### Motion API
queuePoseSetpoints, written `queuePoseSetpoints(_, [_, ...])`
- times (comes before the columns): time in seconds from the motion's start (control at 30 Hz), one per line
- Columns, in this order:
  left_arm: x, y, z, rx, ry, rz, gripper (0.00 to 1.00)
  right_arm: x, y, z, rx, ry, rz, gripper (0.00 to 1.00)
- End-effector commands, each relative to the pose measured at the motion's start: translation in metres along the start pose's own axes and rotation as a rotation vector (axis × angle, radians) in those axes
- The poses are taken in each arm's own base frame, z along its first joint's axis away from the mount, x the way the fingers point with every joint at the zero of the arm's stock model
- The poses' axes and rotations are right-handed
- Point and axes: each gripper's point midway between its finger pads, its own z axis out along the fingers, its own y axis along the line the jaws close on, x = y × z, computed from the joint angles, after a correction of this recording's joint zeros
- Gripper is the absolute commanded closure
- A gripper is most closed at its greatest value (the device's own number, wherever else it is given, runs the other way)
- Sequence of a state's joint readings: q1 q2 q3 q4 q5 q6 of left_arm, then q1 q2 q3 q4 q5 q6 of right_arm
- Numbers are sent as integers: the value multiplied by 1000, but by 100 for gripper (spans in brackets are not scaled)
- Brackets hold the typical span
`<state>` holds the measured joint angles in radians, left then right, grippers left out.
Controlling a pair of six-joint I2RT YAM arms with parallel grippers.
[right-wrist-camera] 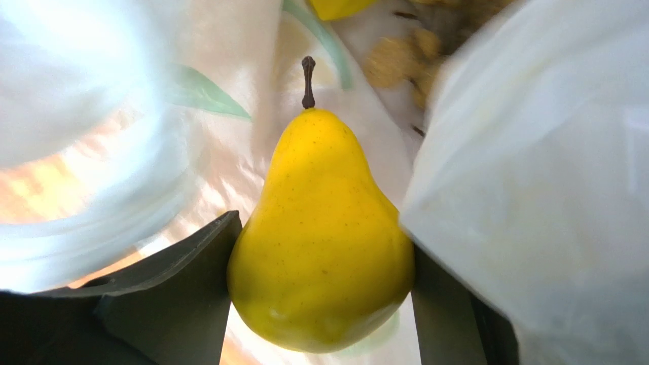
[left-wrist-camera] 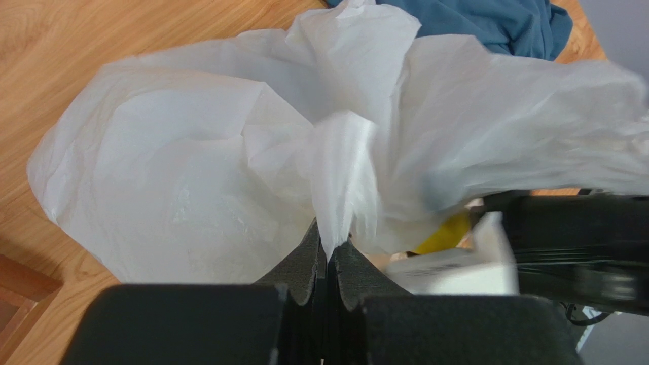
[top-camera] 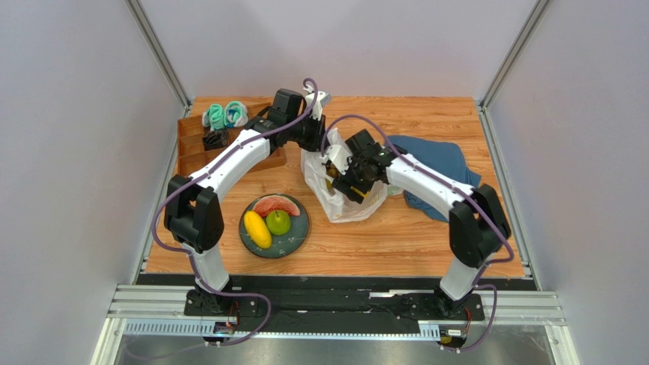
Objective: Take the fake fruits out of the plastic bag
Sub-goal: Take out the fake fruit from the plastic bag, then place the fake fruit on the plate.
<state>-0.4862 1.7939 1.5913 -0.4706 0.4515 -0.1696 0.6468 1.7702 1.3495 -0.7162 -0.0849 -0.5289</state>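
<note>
The white plastic bag (top-camera: 346,205) sits at mid-table. My left gripper (top-camera: 318,144) is shut on a bunched fold of its rim (left-wrist-camera: 346,182) and holds it up, the pads pinched tight (left-wrist-camera: 327,247). My right gripper (top-camera: 341,186) reaches into the bag's mouth. Inside, a yellow pear (right-wrist-camera: 324,236) with a dark stem sits between its fingers (right-wrist-camera: 190,274), touching both of them. A tan grape bunch (right-wrist-camera: 400,53) lies blurred deeper in the bag. On the dark plate (top-camera: 298,237) rest a watermelon slice (top-camera: 276,204), a yellow mango (top-camera: 257,229) and a green apple (top-camera: 278,222).
A dark blue cloth (top-camera: 438,163) lies just right of the bag, under the right arm. A wooden tray (top-camera: 190,144) with teal-and-white items (top-camera: 225,115) stands at the back left. The plate is left of the bag, near the front.
</note>
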Motion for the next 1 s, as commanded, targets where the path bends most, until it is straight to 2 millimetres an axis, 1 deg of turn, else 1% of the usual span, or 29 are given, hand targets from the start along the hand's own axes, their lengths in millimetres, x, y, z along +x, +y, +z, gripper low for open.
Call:
queuePoseSetpoints(0.0, [-27, -18, -7, 52, -72, 55, 100, -26, -6, -65, 32, -174, 58, 43])
queuePoseSetpoints(0.03, [-29, -18, -6, 51, -76, 57, 100, -25, -5, -76, 42, -194, 66, 43])
queuePoseSetpoints(0.07, [-30, -17, -6, 48, -78, 56, 100, -24, -5, -80, 44, -204, 76, 44])
queuePoseSetpoints(0.1, [-30, -15, -4, 40, -75, 54, 100, -21, 1, -83, 23, -216, 93, 45])
queuePoseSetpoints(0.13, [-31, -14, -4, 37, -77, 56, 100, -25, 5, -96, 18, -255, 89, 46])
queuePoseSetpoints(0.17, [-34, -14, -4, 34, -80, 61, 100, -27, 10, -104, 0, -281, 83, 46])
queuePoseSetpoints(0.2, [-34, -12, -3, 26, -77, 62, 100, -33, 26, -111, -71, -331, 54, 48])
queuePoseSetpoints(0.23, [-36, -13, -4, 25, -82, 67, 100, -32, 37, -115, -115, -356, 33, 49])
queuePoseSetpoints(0.27, [-41, -11, -6, 14, -94, 77, 97, -38, 45, -131, -136, -422, -8, 49])
queuePoseSetpoints(0.3, [-43, -10, -7, 7, -97, 83, 67, -44, 60, -137, -191, -469, -52, 49])
queuePoseSetpoints(0.33, [-48, -11, -10, 6, -107, 95, 51, -44, 67, -137, -201, -487, -74, 49])
queuePoseSetpoints(0.37, [-54, -11, -15, 1, -117, 109, 39, -54, 82, -142, -223, -524, -126, 48])
queuePoseSetpoints(0.4, [-56, -10, -18, -8, -121, 118, 27, -59, 94, -143, -260, -540, -160, 48])
queuePoseSetpoints(0.43, [-61, -10, -23, -17, -131, 126, 23, -65, 102, -142, -279, -550, -201, 48])
queuePoseSetpoints(0.47, [-67, -9, -34, -31, -150, 137, 20, -72, 124, -132, -337, -535, -254, 50])
queuePoseSetpoints(0.53, [-73, -6, -47, -55, -172, 142, 18, -82, 139, -122, -369, -540, -294, 50])
queuePoseSetpoints(0.57, [-78, -3, -64, -74, -199, 140, 18, -95, 147, -116, -372, -578, -319, 51])
queuePoseSetpoints(0.6, [-80, -1, -72, -83, -211, 139, 18, -98, 151, -102, -386, -566, -318, 51])
queuePoseSetpoints(0.63, [-81, 2, -81, -93, -225, 133, 18, -102, 155, -93, -396, -563, -321, 51])
queuePoseSetpoints(0.67, [-83, 7, -99, -114, -250, 123, 18, -112, 160, -88, -405, -577, -320, 52])
queuePoseSetpoints(0.7, [-83, 9, -109, -122, -262, 118, 18, -111, 161, -65, -422, -530, -290, 52])
queuePoseSetpoints(0.73, [-84, 16, -121, -141, -282, 105, 17, -115, 160, -57, -425, -521, -256, 52])
queuePoseSetpoints(0.77, [-82, 15, -134, -149, -299, 104, 18, -127, 157, -54, -415, -539, -206, 52])
queuePoseSetpoints(0.8, [-80, 17, -142, -158, -308, 97, 18, -127, 156, -38, -423, -509, -174, 52])
queuePoseSetpoints(0.83, [-74, 26, -148, -179, -307, 82, 18, -130, 156, -34, -427, -509, -161, 51])
queuePoseSetpoints(0.87, [-75, 21, -161, -183, -333, 96, 18, -132, 156, -29, -434, -501, -140, 51])
queuePoseSetpoints(0.9, [-73, 22, -166, -190, -339, 102, 18, -139, 155, -28, -434, -511, -130, 51])
queuePoseSetpoints(0.93, [-65, 30, -169, -208, -331, 97, 18, -139, 156, -18, -440, -501, -115, 51])
queuePoseSetpoints(0.97, [-65, 29, -179, -219, -349, 106, 18, -146, 154, -16, -435, -517, -102, 51])
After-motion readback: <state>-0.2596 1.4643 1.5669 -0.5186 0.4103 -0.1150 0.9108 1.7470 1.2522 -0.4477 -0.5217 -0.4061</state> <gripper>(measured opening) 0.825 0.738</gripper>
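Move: My right hand already holds the pear in the bag's mouth. The plate's middle lies about 12 cm back, 22 cm to its left and 7 cm below; the green fruit sits close to that middle, the watermelon slice some 7 cm beyond it, and the mango about 5 cm left of it. My left hand has the bag's rim pinched, with the bag's middle some 11 cm back, 5 cm right and 14 cm below, and the pear 15 cm back and 9 cm right. I lift the pear out of the bag with my right hand, up about 12 cm, then swing it back and left some 14 cm each way and sink roughly 10 cm towards the plate, rolling and turning counter-clockwise, grip kept. My left hand holds the rim briefly, then opens wide, lets go and draws off up and left. ##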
